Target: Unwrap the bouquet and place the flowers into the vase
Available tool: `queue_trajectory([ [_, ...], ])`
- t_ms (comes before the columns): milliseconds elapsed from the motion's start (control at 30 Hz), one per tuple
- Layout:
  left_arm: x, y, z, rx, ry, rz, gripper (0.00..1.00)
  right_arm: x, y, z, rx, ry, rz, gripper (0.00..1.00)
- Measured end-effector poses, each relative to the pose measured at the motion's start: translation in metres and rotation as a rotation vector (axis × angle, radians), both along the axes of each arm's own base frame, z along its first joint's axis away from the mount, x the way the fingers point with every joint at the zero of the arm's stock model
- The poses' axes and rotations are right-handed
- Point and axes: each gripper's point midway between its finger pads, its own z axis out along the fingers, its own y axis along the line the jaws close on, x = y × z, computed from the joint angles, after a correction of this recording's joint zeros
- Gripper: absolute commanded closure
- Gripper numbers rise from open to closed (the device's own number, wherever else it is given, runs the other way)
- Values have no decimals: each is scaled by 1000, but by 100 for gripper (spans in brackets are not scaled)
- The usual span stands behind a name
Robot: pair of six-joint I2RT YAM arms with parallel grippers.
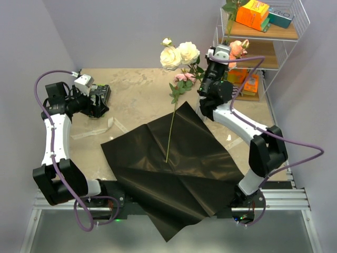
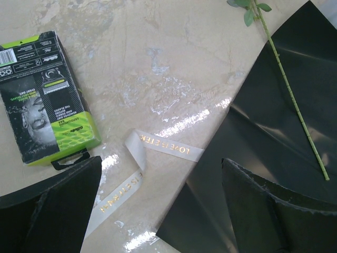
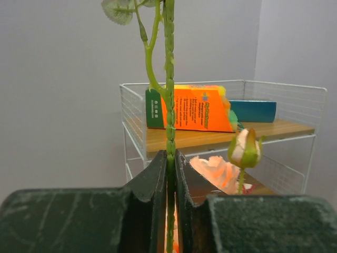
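The bouquet is undone. Its black paper sheet [image 1: 179, 168] lies spread flat on the table, with one long green-stemmed flower [image 1: 171, 124] across it. Cream roses [image 1: 179, 54] stand up at the back. My right gripper [image 1: 224, 54] is raised beside the shelf and shut on an upright green stem [image 3: 169, 126], pinched between its fingers [image 3: 158, 179]. A peach rose [image 3: 221, 173] and a bud [image 3: 245, 149] are just beyond it. My left gripper [image 2: 160, 176] hangs open over the beige ribbon [image 2: 166, 146] at the paper's [image 2: 263, 158] edge. The vase is hidden.
A black and green razor box [image 1: 100, 98] lies by the left gripper, also in the left wrist view [image 2: 45, 100]. The white wire shelf [image 1: 287, 39] at the back right holds an orange box [image 3: 197, 108] and a teal one [image 3: 253, 110].
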Motion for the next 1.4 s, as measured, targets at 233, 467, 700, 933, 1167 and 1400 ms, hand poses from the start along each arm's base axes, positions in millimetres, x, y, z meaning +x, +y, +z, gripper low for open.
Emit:
queue_trajectory([
  [233,0,-1,1,-5,-1,-5,1,-39,-20,17,98,-15,65,40],
  [467,-4,-3,4,-9,-3,-10,1,-45,-10,25,81,33,175,29],
  [700,-10,-6,11,-6,-15,-11,1,-23,29,6,-29,195,329,29],
  [933,-15,-8,15,-9,-18,-16,1,-32,64,-1,-110,276,540,29],
  [1167,-20,-14,18,-31,-6,-34,1,-94,62,56,-92,168,727,34],
  [1400,-23,-18,28,-47,-7,-51,1,-176,103,151,-129,-2,964,33],
])
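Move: The pink flower, its stem pinched in the right fingers, belongs in the vase, whose middle is about 35 cm below the right hand, 3 cm to its left and 1 cm back. The white roses already in the vase stand some 17 cm left, level in reach and 6 cm lower; an orange rose is about 5 cm right, 3 cm ahead and 5 cm lower. The last flower lies on the table 18 cm left, level in reach, 46 cm down. From the left hand the vase is about 51 cm right, 8 cm ahead and 10 cm lower. The right fingers open to about two thirds and let go of the pink flower's stem above the vase while the hand draws back some 5 cm, a little up and right; it then edges forward and swings left in front of the flowers before pulling away back and up, about 15 cm each way, turning some 55 degrees counter-clockwise. Meanwhile the left hand, empty and open, eases a few centimetres up and back with a slight drift right. ##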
